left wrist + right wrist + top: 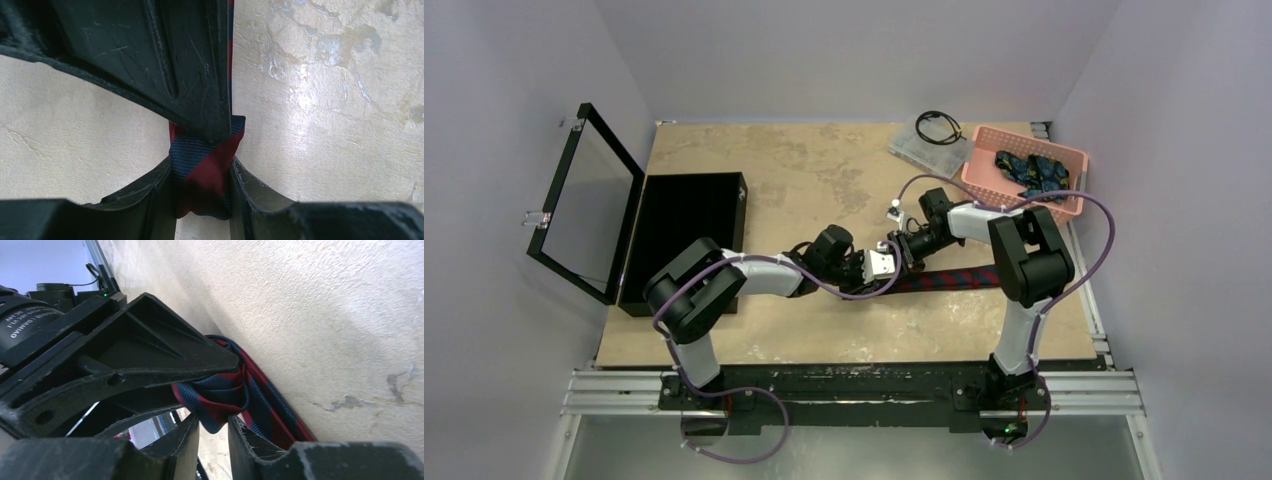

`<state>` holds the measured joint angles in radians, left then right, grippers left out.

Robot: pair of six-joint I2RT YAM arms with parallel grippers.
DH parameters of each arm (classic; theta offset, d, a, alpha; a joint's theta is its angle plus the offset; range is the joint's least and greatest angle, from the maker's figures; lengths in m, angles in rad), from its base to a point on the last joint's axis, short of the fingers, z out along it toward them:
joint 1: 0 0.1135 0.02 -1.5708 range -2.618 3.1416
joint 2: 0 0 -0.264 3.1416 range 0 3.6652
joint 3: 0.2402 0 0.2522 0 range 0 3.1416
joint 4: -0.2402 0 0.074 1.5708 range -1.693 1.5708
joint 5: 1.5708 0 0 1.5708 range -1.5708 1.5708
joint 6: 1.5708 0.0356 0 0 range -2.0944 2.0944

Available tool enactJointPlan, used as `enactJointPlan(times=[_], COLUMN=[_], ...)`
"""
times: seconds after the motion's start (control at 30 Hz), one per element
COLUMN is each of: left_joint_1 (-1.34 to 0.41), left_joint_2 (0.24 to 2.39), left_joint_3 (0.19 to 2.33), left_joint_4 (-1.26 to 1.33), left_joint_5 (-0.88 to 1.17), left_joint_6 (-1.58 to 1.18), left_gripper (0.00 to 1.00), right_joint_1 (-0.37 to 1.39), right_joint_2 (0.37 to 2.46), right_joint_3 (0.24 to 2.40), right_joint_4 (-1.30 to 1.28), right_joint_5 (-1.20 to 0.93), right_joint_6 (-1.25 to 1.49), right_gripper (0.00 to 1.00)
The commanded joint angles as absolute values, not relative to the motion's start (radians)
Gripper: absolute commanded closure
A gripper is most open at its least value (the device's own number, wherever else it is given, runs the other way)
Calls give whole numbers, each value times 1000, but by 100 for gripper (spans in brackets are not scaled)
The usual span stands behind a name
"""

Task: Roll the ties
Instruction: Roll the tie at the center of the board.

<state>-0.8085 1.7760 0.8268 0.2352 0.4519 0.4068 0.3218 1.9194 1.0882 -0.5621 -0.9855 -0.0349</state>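
Observation:
A maroon tie with navy stripes (959,279) lies across the middle of the table, its left end wound into a small roll (202,172). My left gripper (202,167) is shut on that roll, one finger on each side. My right gripper (214,417) comes in from the opposite side and is closing on a fold of the same roll (220,397). In the top view the left gripper (879,266) and the right gripper (905,254) meet nose to nose. Dark blue ties with a teal pattern (1030,171) lie in the pink basket (984,183).
An open black box (686,240) with its lid raised (584,200) stands at the left. A clear plastic case (914,148) with a coiled black cable (939,128) on it sits at the back, beside the basket. Purple cables (1084,205) loop off both arms.

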Motion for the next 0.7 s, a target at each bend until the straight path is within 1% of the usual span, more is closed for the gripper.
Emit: enactJointPlan(times=[0.0, 0.03, 0.07, 0.13, 0.23, 0.3, 0.33, 0.43, 0.5, 0.6, 0.67], left_joint_1=[-810, -809, -807, -803, -793, -788, -789, -790, -791, -794, -795], left_joint_2=[1806, 1802, 1799, 1784, 1759, 1751, 1750, 1753, 1759, 1789, 1812], left_joint_3=[830, 828, 824, 813, 806, 809, 813, 831, 846, 906, 937], left_joint_4=[186, 183, 183, 185, 187, 190, 189, 184, 186, 165, 151], left_joint_5=[439, 454, 471, 509, 543, 557, 558, 570, 572, 536, 526], left_joint_6=[393, 402, 413, 445, 484, 501, 507, 519, 524, 502, 490], left_gripper=[65, 64, 60, 48, 32, 25, 23, 19, 18, 19, 22], right_joint_1=[325, 324, 324, 324, 324, 325, 324, 325, 327, 328, 328], right_joint_2=[1926, 1924, 1923, 1926, 1934, 1931, 1929, 1929, 1933, 1943, 1945], right_joint_3=[1090, 1091, 1093, 1101, 1110, 1110, 1109, 1110, 1111, 1115, 1117], right_joint_4=[-533, -522, -513, -510, -524, -525, -525, -527, -525, -523, -519], right_joint_5=[-986, -980, -973, -957, -936, -924, -921, -907, -896, -885, -878], right_joint_6=[-36, -29, -20, -22, -34, -38, -39, -43, -44, -47, -49], right_gripper=[86, 96, 100, 100, 100, 100, 100, 100, 100, 100, 100])
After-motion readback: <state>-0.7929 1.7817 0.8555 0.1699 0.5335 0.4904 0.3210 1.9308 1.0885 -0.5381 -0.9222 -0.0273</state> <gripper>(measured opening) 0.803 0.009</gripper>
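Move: The tie roll sits between the left gripper's pads, with its middle practically at the left hand point. From the right hand the roll is about 2 cm to the left, 1 cm lower and level in reach. The unrolled strip runs off to the right, its middle some 15 cm right of the left hand and level with it. From the right hand, the clear case lies about 25 cm ahead and 7 cm right, and the pink basket about 19 cm ahead and 25 cm right. Shut the right fingers fully on the cloth at the roll's right end and bear down about 1 cm, easing slightly forward. As they close, spread the left gripper from about a third to four-fifths open so that it lets go of the roll, drawing it back nearly 1 cm with a slight clockwise turn, then returning about half of that. ##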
